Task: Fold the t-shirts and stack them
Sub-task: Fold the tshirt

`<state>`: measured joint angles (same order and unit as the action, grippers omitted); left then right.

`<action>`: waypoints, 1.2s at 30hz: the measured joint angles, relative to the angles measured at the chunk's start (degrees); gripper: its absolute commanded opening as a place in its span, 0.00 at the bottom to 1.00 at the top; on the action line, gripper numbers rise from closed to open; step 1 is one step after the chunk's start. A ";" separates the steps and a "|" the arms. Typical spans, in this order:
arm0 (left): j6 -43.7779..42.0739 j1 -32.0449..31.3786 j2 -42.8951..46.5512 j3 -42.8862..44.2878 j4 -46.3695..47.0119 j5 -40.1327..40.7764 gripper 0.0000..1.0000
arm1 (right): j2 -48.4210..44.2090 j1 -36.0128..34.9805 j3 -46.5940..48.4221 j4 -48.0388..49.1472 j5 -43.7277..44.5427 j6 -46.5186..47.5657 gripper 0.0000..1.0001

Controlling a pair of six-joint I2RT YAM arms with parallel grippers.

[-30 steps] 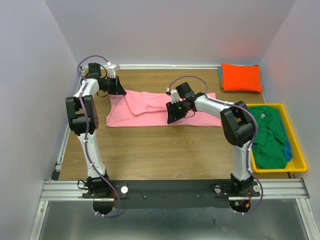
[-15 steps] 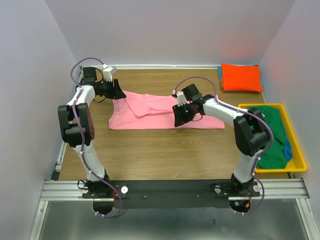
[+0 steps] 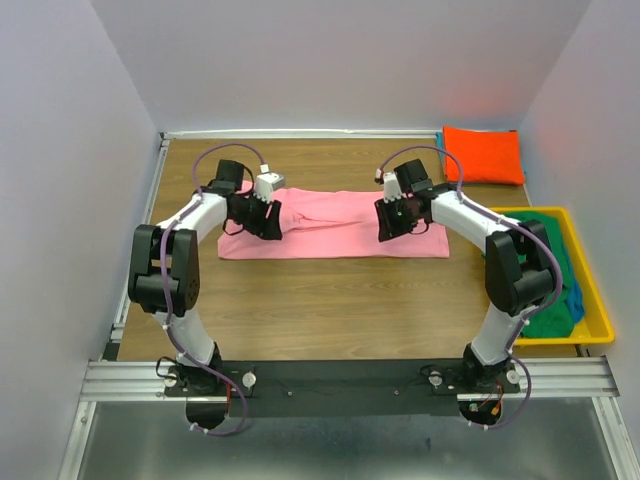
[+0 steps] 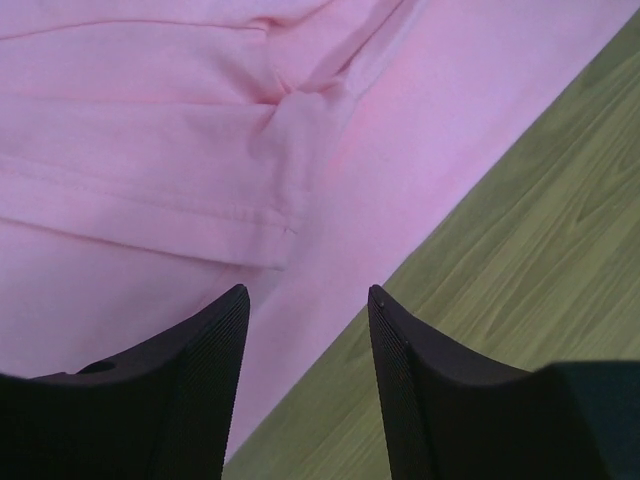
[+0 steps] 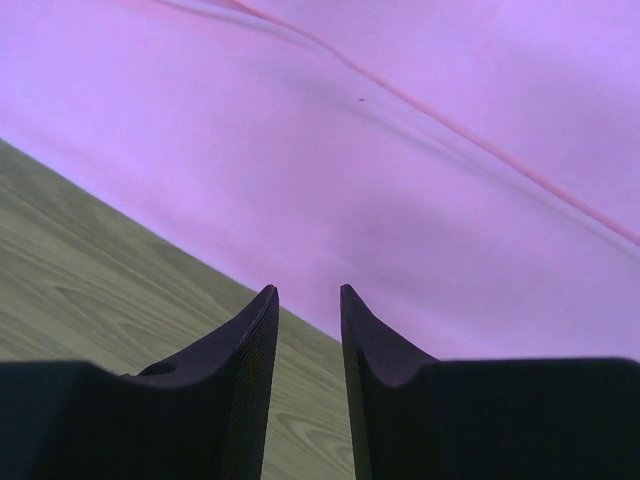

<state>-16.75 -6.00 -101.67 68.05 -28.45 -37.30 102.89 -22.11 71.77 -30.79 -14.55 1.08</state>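
The pink t-shirt [image 3: 335, 225] lies flat mid-table as a long band, its left sleeve folded in over the body [image 4: 150, 150]. My left gripper [image 3: 266, 226] hovers over its left part. In the left wrist view this gripper [image 4: 308, 292] is open and empty above the shirt's near edge. My right gripper [image 3: 391, 224] is over the shirt's right part. Its fingers [image 5: 305, 292] stand a small gap apart with nothing between them, above the pink cloth [image 5: 400, 150] and its edge. A folded orange t-shirt [image 3: 484, 155] sits at the back right corner.
A yellow bin [image 3: 560, 341] stands at the right edge, holding a crumpled green t-shirt [image 3: 545, 270] and a blue one [image 3: 576, 300]. Bare wooden table [image 3: 330, 300] lies in front of the pink shirt. Walls close in the back and both sides.
The left gripper opened, letting go of the sleeve, and swung from the back left corner to over the shirt's left part. The right gripper moved right and back, its gap narrowing.
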 measured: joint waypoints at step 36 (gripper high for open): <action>-14.75 -16.98 -9.42 17.09 -2.10 36.79 0.03 | 3.58 4.59 -0.61 -1.90 0.59 2.78 0.36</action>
<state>-31.51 -22.98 -111.09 85.14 -30.55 -0.51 106.48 -17.52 71.16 -32.69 -13.96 3.86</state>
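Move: Ahead of the left hand, about 3 cm out and 3 cm down, lies the loose fold of the t-shirt's folded-over sleeve. The t-shirt's near left corner is some 11 cm left and 6 cm back, about 4 cm down. The right hand has the stretch of near edge it moves over roughly 3 cm back, 4 cm to its right and 4 cm down. The near right corner lies some 13 cm right and 4 cm back of that hand. The left fingers close from half open and pinch the loose sleeve fold, after sinking about 2.5 cm while the wrist swings some 40 degrees from pointing right to pointing down and forward. They then draw it about 5 cm forward, rising 3 cm and easing right. The right hand slides some 4 cm right and sinks 3 cm close over the t-shirt near its edge, fingers steady and partly open. ##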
